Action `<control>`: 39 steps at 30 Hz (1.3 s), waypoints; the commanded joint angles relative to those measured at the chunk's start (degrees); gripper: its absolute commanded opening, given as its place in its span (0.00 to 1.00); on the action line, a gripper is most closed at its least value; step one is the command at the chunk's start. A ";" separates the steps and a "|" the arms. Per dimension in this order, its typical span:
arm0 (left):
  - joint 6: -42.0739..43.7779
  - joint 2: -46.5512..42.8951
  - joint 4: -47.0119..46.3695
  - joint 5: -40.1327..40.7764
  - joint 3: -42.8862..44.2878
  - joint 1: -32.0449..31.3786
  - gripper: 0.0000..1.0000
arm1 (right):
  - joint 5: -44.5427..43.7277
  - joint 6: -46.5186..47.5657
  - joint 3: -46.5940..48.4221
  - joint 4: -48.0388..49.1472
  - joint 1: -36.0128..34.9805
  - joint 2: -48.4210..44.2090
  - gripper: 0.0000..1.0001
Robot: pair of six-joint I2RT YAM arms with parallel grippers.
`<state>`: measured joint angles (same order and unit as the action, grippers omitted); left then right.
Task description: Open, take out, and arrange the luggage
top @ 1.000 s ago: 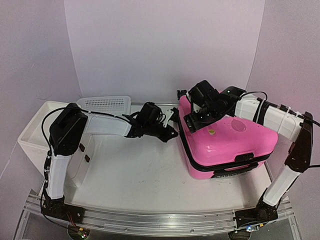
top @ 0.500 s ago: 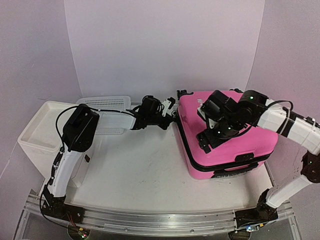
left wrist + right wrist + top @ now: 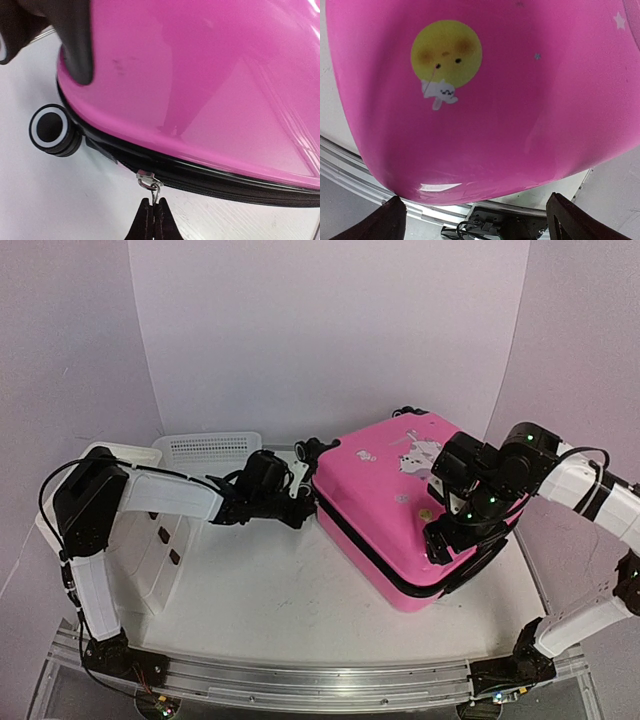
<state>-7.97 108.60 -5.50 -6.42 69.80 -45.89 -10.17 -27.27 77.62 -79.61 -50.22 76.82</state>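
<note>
The luggage [image 3: 380, 490] is a glossy pink hard shell with a black zipper band, lying skewed on the table at centre right. My left gripper [image 3: 298, 504] is at its left corner, shut on the small metal zipper pull [image 3: 153, 189]; in the left wrist view the gripper [image 3: 152, 204] pinches the pull just below the zipper band [image 3: 225, 182], with a black-and-white wheel [image 3: 50, 130] to the left. My right gripper [image 3: 450, 540] hovers wide open over the shell's near right corner. Its fingertips [image 3: 390, 220] straddle the pink edge below a yellow sticker [image 3: 446, 54].
A white mesh basket [image 3: 210, 447] lies at the back left. A white drawer unit [image 3: 140, 540] stands at the left under my left arm. An aluminium rail [image 3: 300, 680] runs along the near edge. Walls close in behind and to the right.
The luggage has swung and slid leftward, its left corner now nearer the middle. My left gripper drew back left with the pull. My right arm moved to the shell's near right corner.
</note>
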 commanded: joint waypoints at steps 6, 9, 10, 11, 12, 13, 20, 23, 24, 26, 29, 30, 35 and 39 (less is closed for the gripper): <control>-10.68 -4.20 -0.49 -0.10 -0.93 -19.16 0.00 | -11.85 5.73 4.70 1.10 3.97 4.43 0.98; -9.89 -4.26 -0.34 -0.42 0.28 -22.77 0.00 | -12.97 8.22 10.04 -1.85 3.82 7.47 0.98; -10.02 -4.72 -0.32 -0.47 0.02 -22.91 0.00 | -11.68 9.48 11.75 -2.20 3.70 8.49 0.98; -9.83 -5.34 -0.24 0.29 -0.45 -22.91 0.00 | -10.47 11.05 12.98 -2.10 3.17 9.25 0.98; -9.34 -6.07 -0.27 1.33 -1.19 -22.88 0.00 | -9.96 12.52 14.32 -1.75 2.40 10.10 0.98; -8.83 -6.75 -0.21 2.34 -1.77 -22.85 0.00 | -9.84 13.74 16.05 -1.41 1.47 11.43 0.98; -6.95 -9.00 0.97 5.44 -3.92 -19.03 0.00 | -6.40 23.91 21.18 10.15 -1.24 19.40 0.98; -7.82 -9.16 1.06 3.45 -4.77 -15.66 0.00 | -7.17 27.73 21.20 15.29 -1.37 23.06 0.98; -7.59 -9.42 1.13 3.38 -5.03 -14.75 0.00 | -9.75 28.89 20.92 16.06 -1.37 24.18 0.98; -6.65 -10.21 1.11 4.00 -5.76 -12.96 0.00 | -18.78 27.90 19.06 16.33 -1.35 26.10 0.98; -5.45 -10.81 1.30 5.40 -6.96 -10.27 0.00 | -25.62 25.68 13.46 16.49 -1.12 25.65 0.98; -4.95 -10.86 1.36 5.34 -7.29 -9.10 0.00 | -25.44 25.28 11.17 16.79 -0.81 25.07 0.98; -2.32 -11.29 2.64 5.88 -7.89 -1.84 0.00 | -21.39 24.29 -1.02 18.52 2.03 21.02 0.98; 1.48 -9.84 3.48 7.86 -5.23 4.42 0.00 | -18.11 24.42 -7.83 18.85 2.82 16.11 0.98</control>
<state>-10.68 102.06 -4.29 -6.42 62.48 -50.06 -25.30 -2.20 80.12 -46.76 -53.58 92.49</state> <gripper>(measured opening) 0.012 0.984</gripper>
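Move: The left hand has the zipper pull pinched at the suitcase's left side. The seam runs to the suitcase's near corner, about 24 cm back and 22 cm to this hand's right; a suitcase wheel stands some 12 cm straight ahead. From the right hand, the lid's left part is roughly 11 cm ahead, 12 cm left and slightly below; the yellow sticker is about 6 cm ahead and 2 cm left. Still pinching the zipper pull, left swings 16 cm back-left, partly returns; open right sweeps forward-left over the lid. ##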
